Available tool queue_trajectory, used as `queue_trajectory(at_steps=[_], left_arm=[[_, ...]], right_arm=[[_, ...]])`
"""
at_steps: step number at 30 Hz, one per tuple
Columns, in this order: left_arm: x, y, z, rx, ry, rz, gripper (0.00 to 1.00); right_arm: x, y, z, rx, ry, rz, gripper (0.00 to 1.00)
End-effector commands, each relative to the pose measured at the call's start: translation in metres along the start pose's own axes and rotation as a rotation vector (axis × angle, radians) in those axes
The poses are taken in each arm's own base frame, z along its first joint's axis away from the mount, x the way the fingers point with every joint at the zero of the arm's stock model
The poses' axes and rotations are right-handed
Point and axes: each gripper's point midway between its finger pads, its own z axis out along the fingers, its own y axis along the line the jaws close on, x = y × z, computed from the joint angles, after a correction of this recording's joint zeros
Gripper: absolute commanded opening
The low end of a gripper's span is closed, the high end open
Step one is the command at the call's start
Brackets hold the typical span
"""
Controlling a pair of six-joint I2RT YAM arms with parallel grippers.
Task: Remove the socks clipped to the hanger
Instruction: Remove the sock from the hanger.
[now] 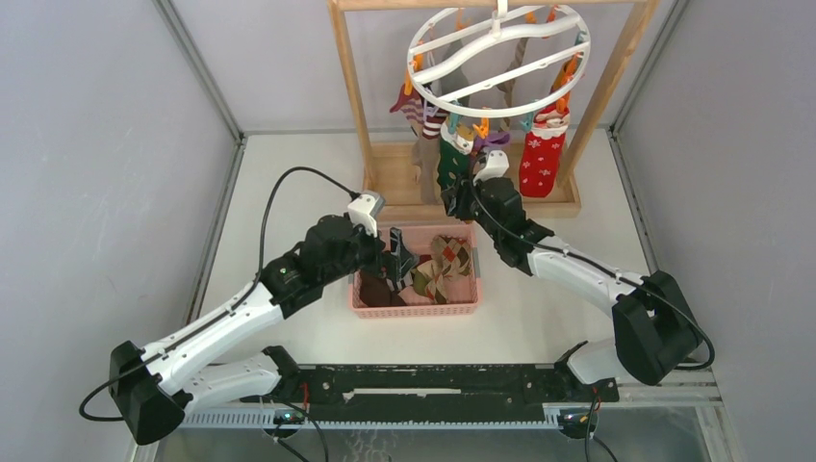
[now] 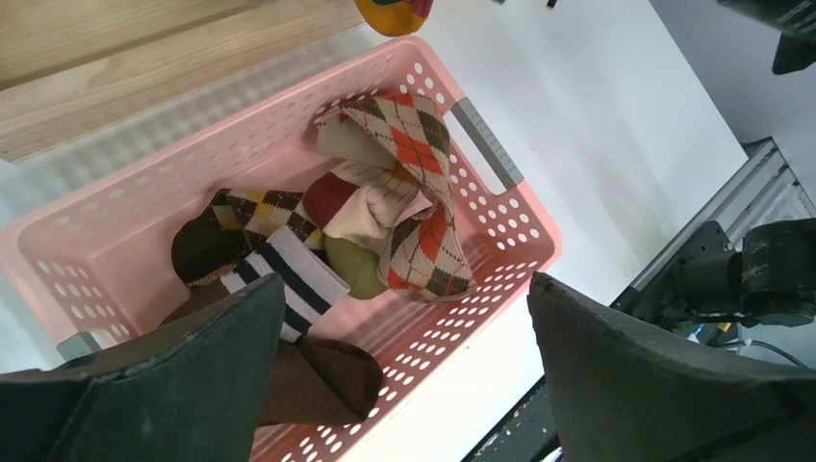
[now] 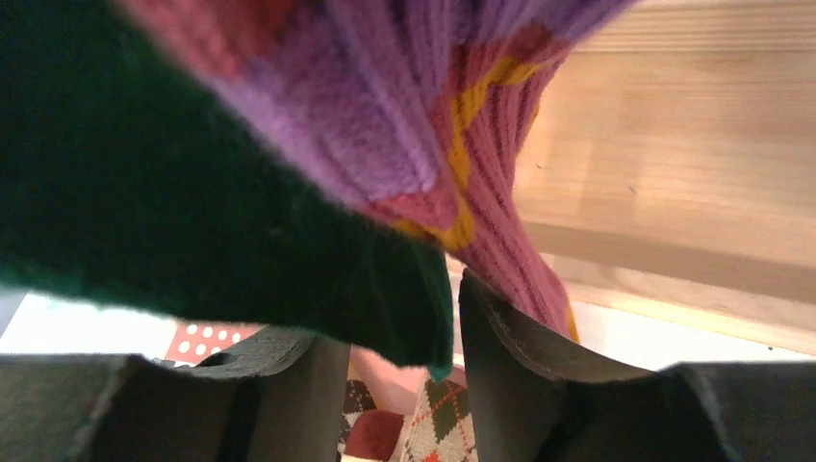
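Observation:
The white round hanger (image 1: 496,58) hangs from the wooden rack with several socks clipped to it: a red sock (image 1: 541,159), a dark green sock (image 1: 452,166), a purple one (image 1: 493,141) and a striped one (image 1: 414,111). My right gripper (image 1: 460,199) is at the green sock's lower end. In the right wrist view the green sock (image 3: 192,212) hangs down into the gap of the right gripper (image 3: 399,318), whose fingers stand apart around its tip; the purple sock (image 3: 414,106) hangs just behind. My left gripper (image 2: 406,289) is wide open and holds nothing, above the basket.
The pink basket (image 1: 416,309) sits in front of the rack and holds argyle (image 2: 404,135), striped (image 2: 289,274) and brown (image 2: 327,380) socks. The wooden rack's post (image 1: 351,96) and base (image 1: 404,178) stand close behind both grippers. Grey walls close in both sides.

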Motion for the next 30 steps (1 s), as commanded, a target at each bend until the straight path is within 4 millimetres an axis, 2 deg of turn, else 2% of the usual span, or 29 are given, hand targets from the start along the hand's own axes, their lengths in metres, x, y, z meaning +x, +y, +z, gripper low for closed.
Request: queue_trajectory(at_steps=[1, 6, 9, 11, 17, 20, 24, 30], left_arm=[[-0.004, -0.003, -0.005, 0.017, -0.042, -0.013, 1.00], [-0.004, -0.003, -0.005, 0.016, -0.043, -0.017, 1.00], [-0.006, -0.003, -0.006, 0.016, -0.045, -0.014, 1.00], [-0.007, -0.004, -0.007, 0.018, -0.047, -0.012, 1.00], [-0.013, -0.006, -0.009, 0.021, -0.054, -0.002, 1.00], [-0.019, -0.003, -0.009, -0.003, -0.076, -0.003, 1.00], [-0.029, -0.008, -0.010, 0.009, -0.097, -0.003, 1.00], [-0.045, -0.015, -0.017, 0.017, -0.132, 0.004, 1.00]], right_arm=[[-0.056, 0.021, -0.004, -0.064, -0.159, 0.002, 0.49], [-0.064, 0.023, -0.006, -0.077, -0.184, -0.001, 0.38], [-0.066, 0.032, -0.011, -0.122, -0.182, -0.009, 0.20], [-0.068, 0.040, -0.019, -0.150, -0.179, -0.017, 0.01], [-0.074, 0.061, -0.054, -0.222, -0.175, -0.031, 0.00], [-0.076, 0.074, -0.074, -0.263, -0.175, -0.038, 0.00], [-0.078, 0.088, -0.096, -0.317, -0.167, -0.024, 0.00], [-0.071, 0.106, -0.120, -0.365, -0.136, -0.035, 0.00]])
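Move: Hanging right at the right hand's fingertips is the green sock, its foot between the open fingers and its middle about 2 cm ahead and 8 cm up. The purple striped sock is some 5 cm right, level ahead and 7 cm up; the red snowflake sock is roughly 15 cm right, 3 cm farther out and 8 cm up. The basket lies about 17 cm back, 6 cm left, 18 cm below. From the left hand the green sock is some 17 cm ahead, 8 cm right, 6 cm up. Closing from about half open until shut, the right fingers pinch the lower part of the green sock, the hand barely stirring but for a slight rise. Then it pulls the sock up about 11 cm and back about 9 cm, away from the hanging row, its fingertips tilting up and the hand swinging some 15 degrees counter-clockwise. ##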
